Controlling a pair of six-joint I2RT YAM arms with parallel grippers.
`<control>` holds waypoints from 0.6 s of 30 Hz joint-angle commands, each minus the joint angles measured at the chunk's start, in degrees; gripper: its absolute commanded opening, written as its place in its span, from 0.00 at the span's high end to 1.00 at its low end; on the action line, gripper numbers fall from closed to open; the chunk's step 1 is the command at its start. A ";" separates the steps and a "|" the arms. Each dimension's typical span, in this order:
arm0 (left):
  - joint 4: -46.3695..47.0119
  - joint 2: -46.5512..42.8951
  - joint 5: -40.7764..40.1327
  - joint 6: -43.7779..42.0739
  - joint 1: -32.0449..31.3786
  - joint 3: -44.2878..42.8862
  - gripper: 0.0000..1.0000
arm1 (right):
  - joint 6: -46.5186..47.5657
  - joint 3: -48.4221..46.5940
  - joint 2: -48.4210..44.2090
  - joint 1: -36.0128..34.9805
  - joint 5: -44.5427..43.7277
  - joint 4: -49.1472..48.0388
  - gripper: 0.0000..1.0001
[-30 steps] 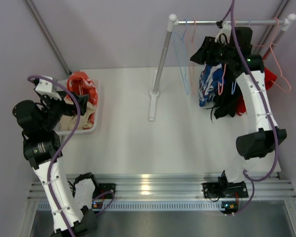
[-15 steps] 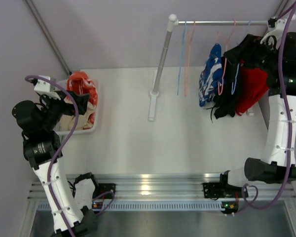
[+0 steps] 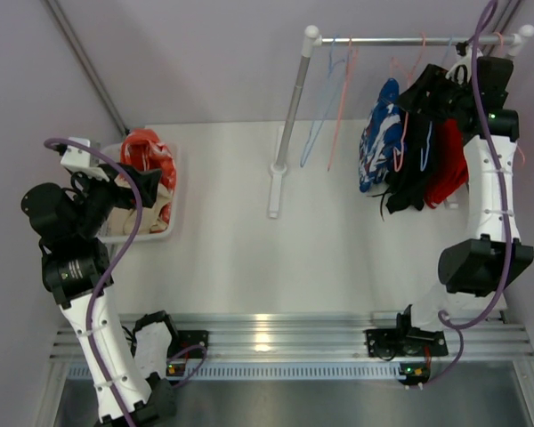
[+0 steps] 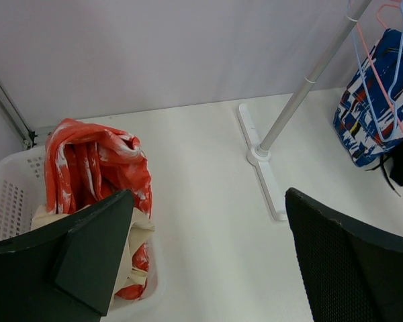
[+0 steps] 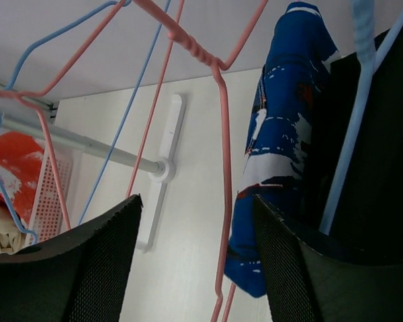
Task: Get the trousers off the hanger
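Observation:
Three trousers hang on hangers at the rail's right end: blue-and-white patterned trousers [image 3: 379,133] [image 5: 277,151], black trousers [image 3: 409,182] [image 5: 383,147] and red trousers [image 3: 451,165]. My right gripper [image 3: 424,91] [image 5: 196,201] is up beside them, open. A pink hanger [image 5: 224,168] wire passes between its jaws, not pinched. A light-blue hanger [image 5: 359,94] lies against the black trousers. My left gripper [image 3: 138,182] [image 4: 208,198] is open and empty over the white basket [image 3: 174,191] [image 4: 7,194], which holds orange-red trousers [image 3: 148,151] [image 4: 94,157] and beige trousers [image 3: 125,218] [image 4: 140,231].
The rack's rail [image 3: 409,39] spans the back right, on a grey post [image 3: 291,102] with a white foot [image 3: 275,191] [image 4: 263,168]. Two empty hangers, blue [image 3: 319,124] and pink [image 3: 340,111], dangle near the post. Purple walls stand close on both sides.
My right arm swung out to the far right of the rail and came back to the hanging trousers. The empty hangers near the post swing aslant. The left arm has not moved.

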State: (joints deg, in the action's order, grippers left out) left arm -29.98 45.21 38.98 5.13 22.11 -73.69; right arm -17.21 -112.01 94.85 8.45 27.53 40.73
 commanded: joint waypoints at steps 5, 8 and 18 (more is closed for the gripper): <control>3.08 0.05 0.74 1.03 0.22 0.13 0.01 | -1.77 1.96 2.01 -3.44 -1.07 -10.05 0.41; 3.17 -0.21 0.48 0.85 0.22 0.48 0.01 | -3.17 2.05 2.53 -4.05 -0.81 -11.99 0.48; 3.70 0.58 0.66 1.55 0.22 1.01 0.01 | -9.06 1.44 5.61 -4.14 4.28 -15.68 0.63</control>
State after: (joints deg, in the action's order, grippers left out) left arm -29.87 45.41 38.98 6.04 22.11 -72.84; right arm -23.20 -109.58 100.16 4.97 28.47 30.98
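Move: The right gripper goes for the pink hanger of the blue patterned trousers: its wire below the twisted neck stands about 6 cm ahead, 3 cm left and 2 cm lower. The trousers hang 10 cm ahead, straight in line and some 14 cm below the hand; black trousers lie 8 cm ahead, 6 cm right, 16 cm down. The empty hangers are 6 cm ahead, 15 cm left, level. From the left gripper that wire is some 25 cm ahead, 50 cm right, 5 cm down. Ease the right gripper in on the pink hanger, about 4 cm forward and 3 cm to the left while sinking a little over 2 cm, so that the upright wire under the twisted neck comes between the fingertips. Narrow the fingers on the way from about two-thirds open to some 40 percent, without shutting them on the wire, and roll the wrist about 5 degrees, left side rising. ##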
